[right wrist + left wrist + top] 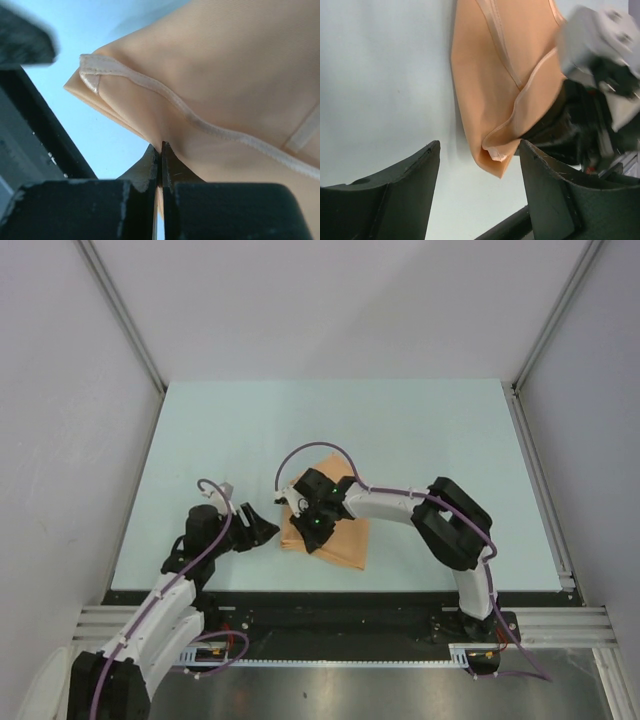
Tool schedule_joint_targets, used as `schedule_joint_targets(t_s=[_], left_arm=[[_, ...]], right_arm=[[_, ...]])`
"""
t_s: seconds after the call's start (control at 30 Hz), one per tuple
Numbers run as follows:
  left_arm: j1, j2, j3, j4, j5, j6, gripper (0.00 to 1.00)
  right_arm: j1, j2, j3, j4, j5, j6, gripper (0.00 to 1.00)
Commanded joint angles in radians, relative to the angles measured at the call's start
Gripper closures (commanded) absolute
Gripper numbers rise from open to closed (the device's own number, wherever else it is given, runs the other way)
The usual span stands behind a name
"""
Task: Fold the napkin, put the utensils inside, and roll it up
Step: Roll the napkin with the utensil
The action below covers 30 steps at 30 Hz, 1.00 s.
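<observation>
The peach-orange napkin (345, 545) lies folded on the pale table, just in front of the arms. My right gripper (311, 536) is down at its left part, shut on a pinch of the cloth. In the right wrist view the jaws (161, 148) are pressed together, with a fold of the napkin (225, 75) between them and a hemmed corner lying flat beyond. My left gripper (268, 530) stands open just left of the cloth. In the left wrist view the napkin's (495, 75) pointed corner lies beyond the spread fingertips (480, 147), touching neither. The utensils are out of view.
The light blue-green table (220, 440) is ringed by grey walls with metal rails at the sides. A black strip and aluminium rail (350, 625) run along the near edge, close behind both grippers. The right arm's black wrist (580, 125) sits immediately right of my left fingers.
</observation>
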Motion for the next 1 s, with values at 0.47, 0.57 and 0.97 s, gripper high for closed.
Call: schedule_joint_targets(t_s=[0.47, 0.57, 0.97], left_arm=[[-0.283, 0.050, -0.018, 0.159, -0.135, 0.144, 0.24], [-0.315, 0.091, 0.000, 0.167, -0.191, 0.150, 0.24], [-0.364, 0.171, 0.031, 0.252, -0.241, 0.213, 0.28]], right_arm=[[-0.167, 0.255, 0.217, -0.257, -0.427, -0.068, 1.00], [-0.178, 0.278, 0.234, -0.280, -0.439, -0.077, 1.00], [-0.209, 0.333, 0.281, -0.337, -0.467, -0.094, 1.00]])
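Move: Just right of the left hand lies the napkin's loose near-left corner, about 6 cm to the right, 2 cm back and 5 cm below. The right gripper's pinch on the near fold is some 3 cm farther right. From the right hand, that loose corner sticks out about 4 cm to the left and 1 cm ahead. The napkin's near-right corner is roughly 10 cm to the right hand's right and 4 cm back. Swinging right and slightly back, about 4 cm, the left hand goes to the loose corner, then sinks some 2 cm with its fingers still wide apart and its left side rolling up slightly. The right hand keeps its pinch on the near fold, settling about 1 cm and tipping some 30 degrees so its fingertips swing back towards the base while the wrist leans forward over the napkin. ##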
